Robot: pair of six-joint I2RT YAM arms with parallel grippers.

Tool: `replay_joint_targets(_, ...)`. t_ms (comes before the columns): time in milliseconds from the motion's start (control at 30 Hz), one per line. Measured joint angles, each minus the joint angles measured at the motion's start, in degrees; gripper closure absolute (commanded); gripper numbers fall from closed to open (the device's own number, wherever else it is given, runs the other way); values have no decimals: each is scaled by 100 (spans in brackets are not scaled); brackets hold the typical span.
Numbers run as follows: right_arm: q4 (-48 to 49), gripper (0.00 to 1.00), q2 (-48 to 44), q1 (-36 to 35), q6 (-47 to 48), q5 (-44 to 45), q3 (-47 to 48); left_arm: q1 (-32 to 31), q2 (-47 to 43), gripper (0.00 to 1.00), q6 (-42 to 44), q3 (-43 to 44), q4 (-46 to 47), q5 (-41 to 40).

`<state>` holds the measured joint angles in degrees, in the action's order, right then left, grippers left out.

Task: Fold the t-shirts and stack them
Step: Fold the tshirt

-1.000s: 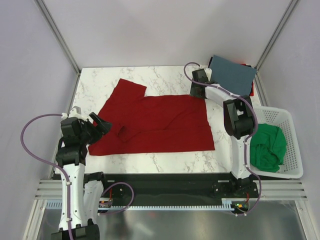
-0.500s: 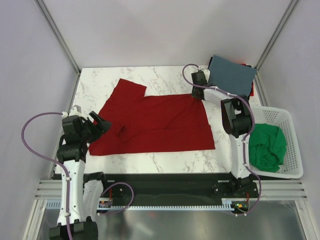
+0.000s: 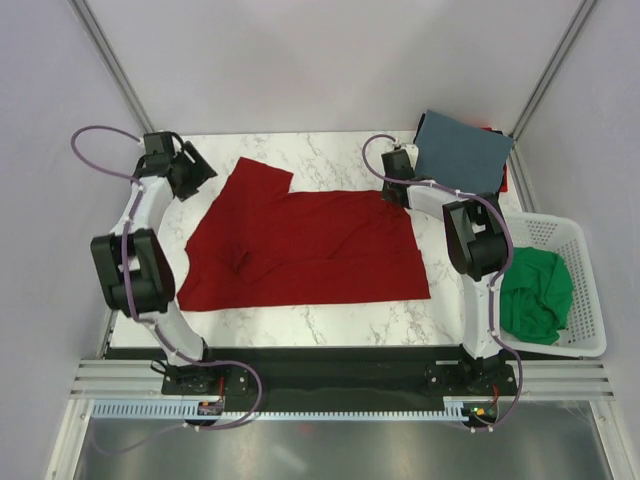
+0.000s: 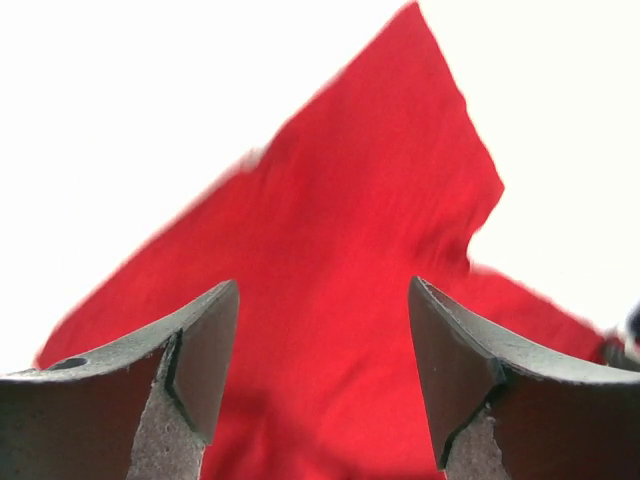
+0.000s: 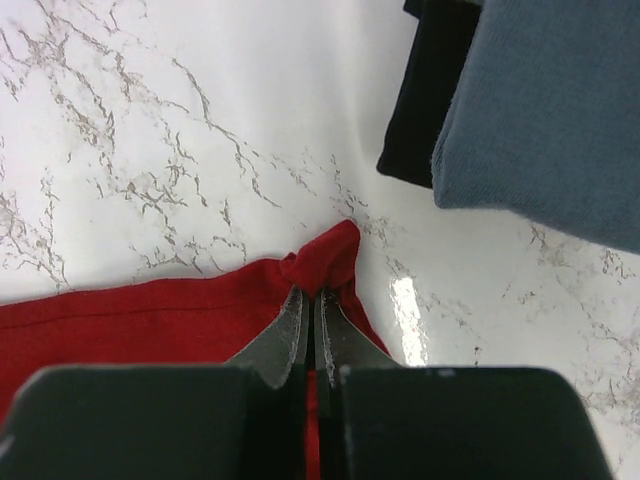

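Observation:
A bright red t-shirt [image 3: 300, 245] lies partly folded on the marble table, its near side folded over, one sleeve pointing to the far left. My right gripper [image 3: 394, 193] is at the shirt's far right corner, shut on a pinched-up bit of red cloth [image 5: 325, 262]; the jaws [image 5: 312, 297] meet with cloth between them. My left gripper [image 3: 198, 172] hovers open at the far left, by the sleeve [image 4: 350, 200], nothing between its fingers [image 4: 321, 300]. A folded slate-blue t-shirt [image 3: 465, 150] lies at the far right corner, on top of a dark one [image 5: 425, 90]. A green t-shirt [image 3: 537, 290] sits crumpled in the basket.
The white slatted basket [image 3: 588, 300] stands off the table's right edge. Metal frame posts rise at the far corners, with plain walls all round. A black rail runs along the near edge between the arm bases.
My left arm has swung from the near left edge up to the far left by the sleeve. My right gripper has closed on the shirt's far right corner.

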<state>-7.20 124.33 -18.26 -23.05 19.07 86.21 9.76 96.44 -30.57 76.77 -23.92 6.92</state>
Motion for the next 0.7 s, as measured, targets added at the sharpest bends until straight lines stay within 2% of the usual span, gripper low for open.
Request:
replay_joint_targets(200,90,100,-4,0,50,-79,-37,-293,2201,25,42,2070,223,52)
replay_joint_targets(433,160,100,-7,0,81,-146,-59,-507,4229,25,46,4061,9,118)
replay_joint_targets(600,179,100,-7,0,83,-229,-59,-599,4861,25,35,5012,-46,90)
replay_joint_targets(700,195,100,-7,0,83,-286,-59,-656,4988,27,35,5178,-74,142)
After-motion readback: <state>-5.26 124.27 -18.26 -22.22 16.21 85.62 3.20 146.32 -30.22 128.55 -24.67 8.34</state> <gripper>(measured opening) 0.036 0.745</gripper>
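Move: The far left corner of the spread red t-shirt lies about 23 cm ahead of the left hand, 5 cm to its right and 14 cm below. The shirt's next corner is 15 cm to the right of that corner and 5 cm nearer; the table's far edge runs about 10 cm beyond that same corner. From the right hand, the far left corner lies some 15 cm ahead and 41 cm left. Bring the left gripper forward about 20 cm, sinking it some 10 cm mostly in the later part and easing slightly right, towards the shirt's far left corner. Keep its fingers open, turn the hand a little clockwise and stop just above and short of the corner. With the right gripper, keep the shirt's far right part pinched almost in place. ##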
